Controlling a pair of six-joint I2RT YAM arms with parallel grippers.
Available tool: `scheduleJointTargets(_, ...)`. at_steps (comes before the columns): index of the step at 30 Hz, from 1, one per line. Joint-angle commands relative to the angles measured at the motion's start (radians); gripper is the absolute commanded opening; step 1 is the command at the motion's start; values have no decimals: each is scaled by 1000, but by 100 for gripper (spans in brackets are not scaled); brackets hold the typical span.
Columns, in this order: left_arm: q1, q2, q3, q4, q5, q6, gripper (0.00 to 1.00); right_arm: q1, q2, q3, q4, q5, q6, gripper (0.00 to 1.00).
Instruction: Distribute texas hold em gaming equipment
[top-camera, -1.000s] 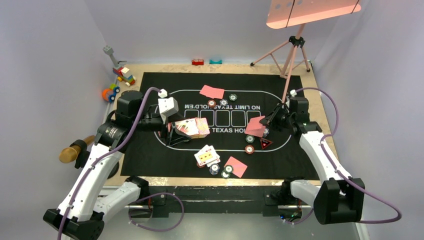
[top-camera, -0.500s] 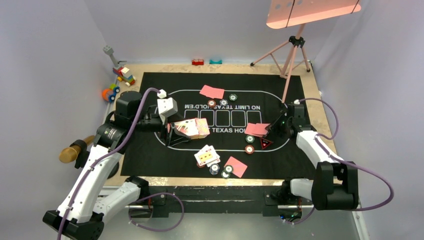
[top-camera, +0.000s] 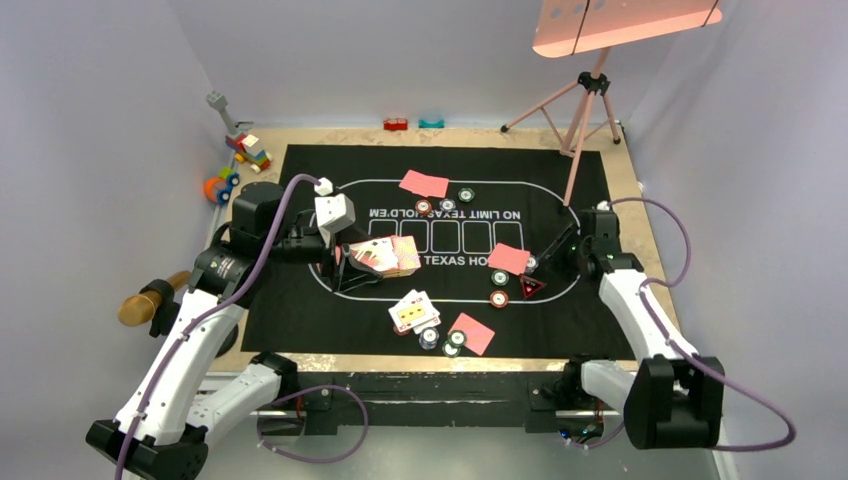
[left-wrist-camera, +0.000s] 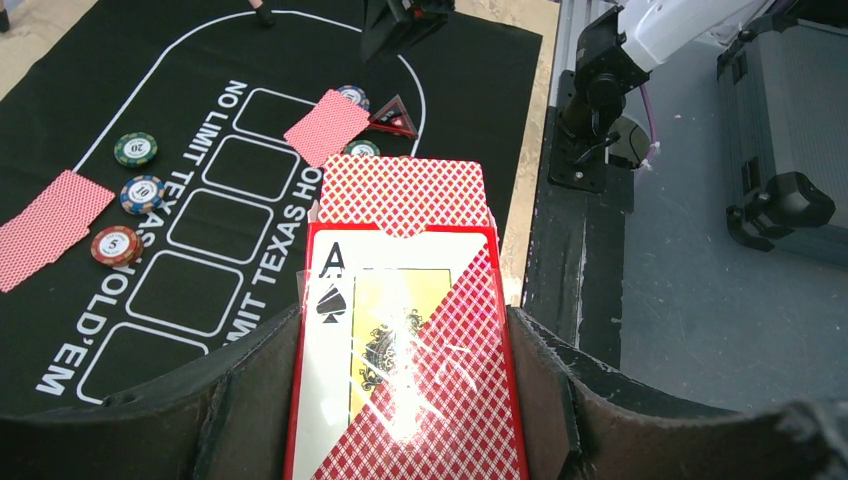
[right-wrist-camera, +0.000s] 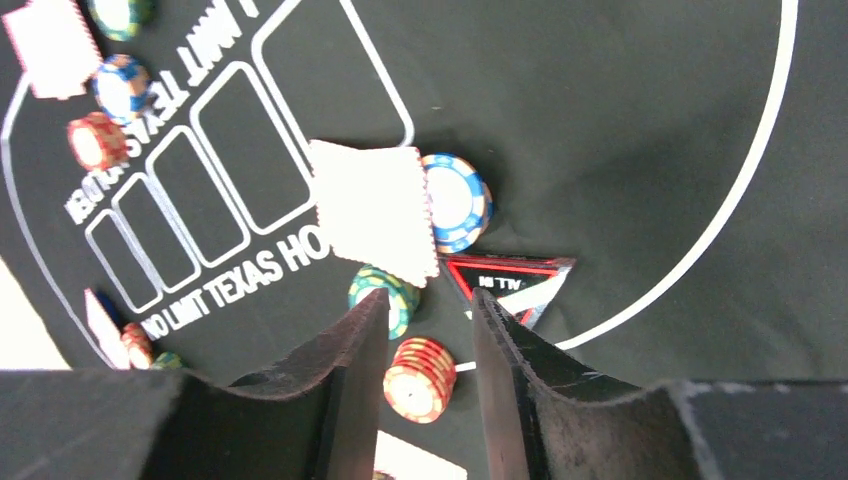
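Observation:
My left gripper (top-camera: 372, 258) (left-wrist-camera: 402, 322) is shut on a red card box (left-wrist-camera: 405, 350) with an ace of spades on its face; red-backed cards (left-wrist-camera: 402, 190) stick out of its top. It hangs over the mat's left half. My right gripper (top-camera: 548, 256) (right-wrist-camera: 428, 300) is open with nothing between its fingers, just right of a red-backed card (top-camera: 509, 258) (right-wrist-camera: 375, 210) lying flat on the mat. Beside that card lie a blue chip (right-wrist-camera: 458, 202), a green chip (right-wrist-camera: 388, 295), a red chip stack (right-wrist-camera: 420, 378) and the triangle marker (top-camera: 529, 287) (right-wrist-camera: 505, 285).
The black mat (top-camera: 300, 180) also holds a red-backed pair (top-camera: 424, 183) with three chips (top-camera: 447, 205) at the back, plus face-up cards (top-camera: 413, 312), another red-backed card (top-camera: 472, 333) and chips (top-camera: 440, 340) in front. Toy blocks (top-camera: 250, 150) sit back left, a pink tripod (top-camera: 585, 100) back right.
The right gripper has opened and let go of the red-backed card, which now lies flat on the mat. The gripper has drawn back to the right. The left arm has not moved.

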Motion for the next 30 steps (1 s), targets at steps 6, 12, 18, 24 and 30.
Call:
scheduleJointTargets(6, 7, -12, 0, 73, 44, -26, 0, 15, -130, 128, 147, -491, 11, 75)
scheduleJointTargets(12, 7, -11, -14, 103, 43, -49, 0, 317, -70, 297, 351, -813, 74, 87)
scheduleJointTargets(18, 7, -12, -13, 125, 48, -76, 0, 436, -37, 323, 594, -896, 214, 90)
scheduleJointTargets(24, 7, -9, -26, 188, 53, -123, 0, 541, 50, 335, 710, -893, 295, 93)
scheduleJointTargets(30, 7, -7, -22, 191, 54, -122, 0, 623, 143, 370, 708, -847, 305, 95)
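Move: The card deck, already held in the left fingers with its middle some 3 cm to that hand's right, is about 36 cm left of the right hand, 10 cm back and 22 cm above. Down on the table about 4 cm below the right hand, the dealt cards lie roughly 9 cm left and 2 cm ahead; the triangular marker, 3 cm left and 5 cm back; the green chips, 11 cm left and 3 cm back. Lift the right gripper up off the dealt cards and sweep it about 27 cm left and 24 cm up, drawing back some 10 cm, towards the free end of the card deck. Swing its fingers from forward-and-down to level and leftward, spreading them nearly fully, and dip slightly at the end, still short of the cards. Keep the left grip on the deck. ##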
